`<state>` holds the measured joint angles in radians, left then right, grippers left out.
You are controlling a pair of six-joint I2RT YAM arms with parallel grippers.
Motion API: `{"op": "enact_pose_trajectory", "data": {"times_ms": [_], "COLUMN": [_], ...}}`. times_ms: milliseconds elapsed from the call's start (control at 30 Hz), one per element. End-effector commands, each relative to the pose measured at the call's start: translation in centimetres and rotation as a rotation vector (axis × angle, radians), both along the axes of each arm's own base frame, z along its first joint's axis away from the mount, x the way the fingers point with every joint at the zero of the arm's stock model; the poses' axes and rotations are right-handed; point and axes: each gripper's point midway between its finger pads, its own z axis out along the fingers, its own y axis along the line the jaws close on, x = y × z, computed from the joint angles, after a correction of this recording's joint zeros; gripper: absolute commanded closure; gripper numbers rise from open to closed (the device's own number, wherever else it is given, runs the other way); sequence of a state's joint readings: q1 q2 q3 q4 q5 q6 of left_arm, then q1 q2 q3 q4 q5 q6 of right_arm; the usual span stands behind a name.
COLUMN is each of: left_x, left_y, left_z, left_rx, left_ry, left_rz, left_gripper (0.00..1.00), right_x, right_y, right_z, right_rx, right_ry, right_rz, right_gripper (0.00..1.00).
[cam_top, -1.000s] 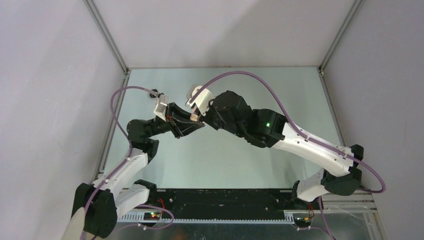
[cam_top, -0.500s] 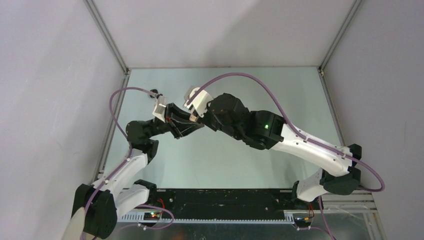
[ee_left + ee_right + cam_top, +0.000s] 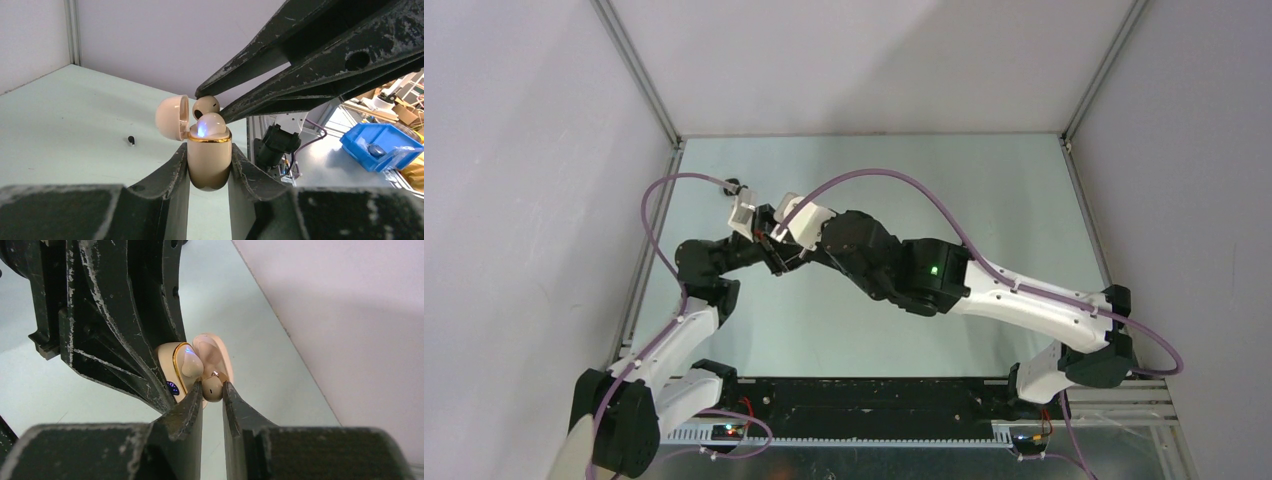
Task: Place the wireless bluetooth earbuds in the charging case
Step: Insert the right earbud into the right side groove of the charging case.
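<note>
My left gripper is shut on a cream charging case with a gold rim, held upright above the table. Its lid is hinged open to the left. One cream earbud sits in the case with a blue light glowing on it. My right gripper is shut on a second cream earbud, pinched at the fingertips. That earbud hangs just above the case's open top, beside the lid. In the top view the two grippers meet at the table's left middle, and the case is hidden there.
A tiny black piece lies on the pale green table behind the case, too small to identify. Grey walls and metal frame posts enclose the table. A blue bin stands outside the cell.
The right gripper has turned a little, keeping the held earbud by the open case. The left arm has barely moved.
</note>
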<state>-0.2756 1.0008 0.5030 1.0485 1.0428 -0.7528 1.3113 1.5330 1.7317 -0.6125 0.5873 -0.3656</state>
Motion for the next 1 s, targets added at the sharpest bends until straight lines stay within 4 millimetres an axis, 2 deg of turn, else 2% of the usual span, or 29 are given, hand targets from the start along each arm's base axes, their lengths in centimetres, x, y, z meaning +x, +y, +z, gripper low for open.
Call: {"op": "enact_pose_trajectory", "data": {"times_ms": [0,133,300,600,700,800,967], "left_x": [0.3,0.1,0.0,-0.1,-0.2,-0.3,-0.5], "left_y": [0.8,0.9,1.0,1.1,1.1,1.1,1.0], "left_z": [3.4,3.6,3.5,3.6,3.5,3.5,3.4], "left_rx": [-0.085,-0.092,-0.090,-0.087,-0.082,-0.079,-0.072], "left_ry": [-0.100,-0.107,-0.111,-0.120,-0.125,-0.131,-0.135], "left_rz": [0.072,0.069,0.070,0.070,0.068,0.065,0.055], "left_gripper": [1.00,1.00,1.00,1.00,1.00,1.00,1.00], "right_x": [-1.8,-1.8,-2.0,-2.4,-2.9,-3.1,-5.2], "right_y": [2.3,2.3,2.1,1.2,0.9,0.1,-0.5], "right_z": [-1.7,-1.8,-0.8,1.9,3.6,4.8,6.6], "right_rx": [-0.009,-0.014,0.006,0.063,0.107,0.140,0.197], "right_ry": [0.031,0.015,0.016,0.048,0.074,0.117,0.208], "right_rz": [0.069,0.062,0.067,0.097,0.122,0.145,0.282], "right_gripper": [0.94,0.94,0.91,0.54,0.46,0.43,0.39]}}
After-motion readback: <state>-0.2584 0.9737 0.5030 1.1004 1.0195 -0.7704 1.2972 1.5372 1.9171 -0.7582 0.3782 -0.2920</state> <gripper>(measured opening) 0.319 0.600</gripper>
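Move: The right hand still holds the right earbud over the open charging case, whose right side groove is only about 1 cm left of that hand's point and 1 cm below, level fore and aft. The seated left earbud lies about 2 cm left, 1 cm below and no farther forward; the open lid stands about 2 cm ahead and 1 cm left. From the left hand, gripping the case, the groove is about 2 cm right and 1 cm up. The right fingers keep their pinch on the earbud at its groove, easing slightly left against the case, then open wide, let go of it and draw away, up by about 3.5 cm and back some 2.5 cm, the wrist turning roughly 15 degrees, largely counter-clockwise and tipping down. The left hand keeps gripping the case and lifts it about 1.5 cm. ##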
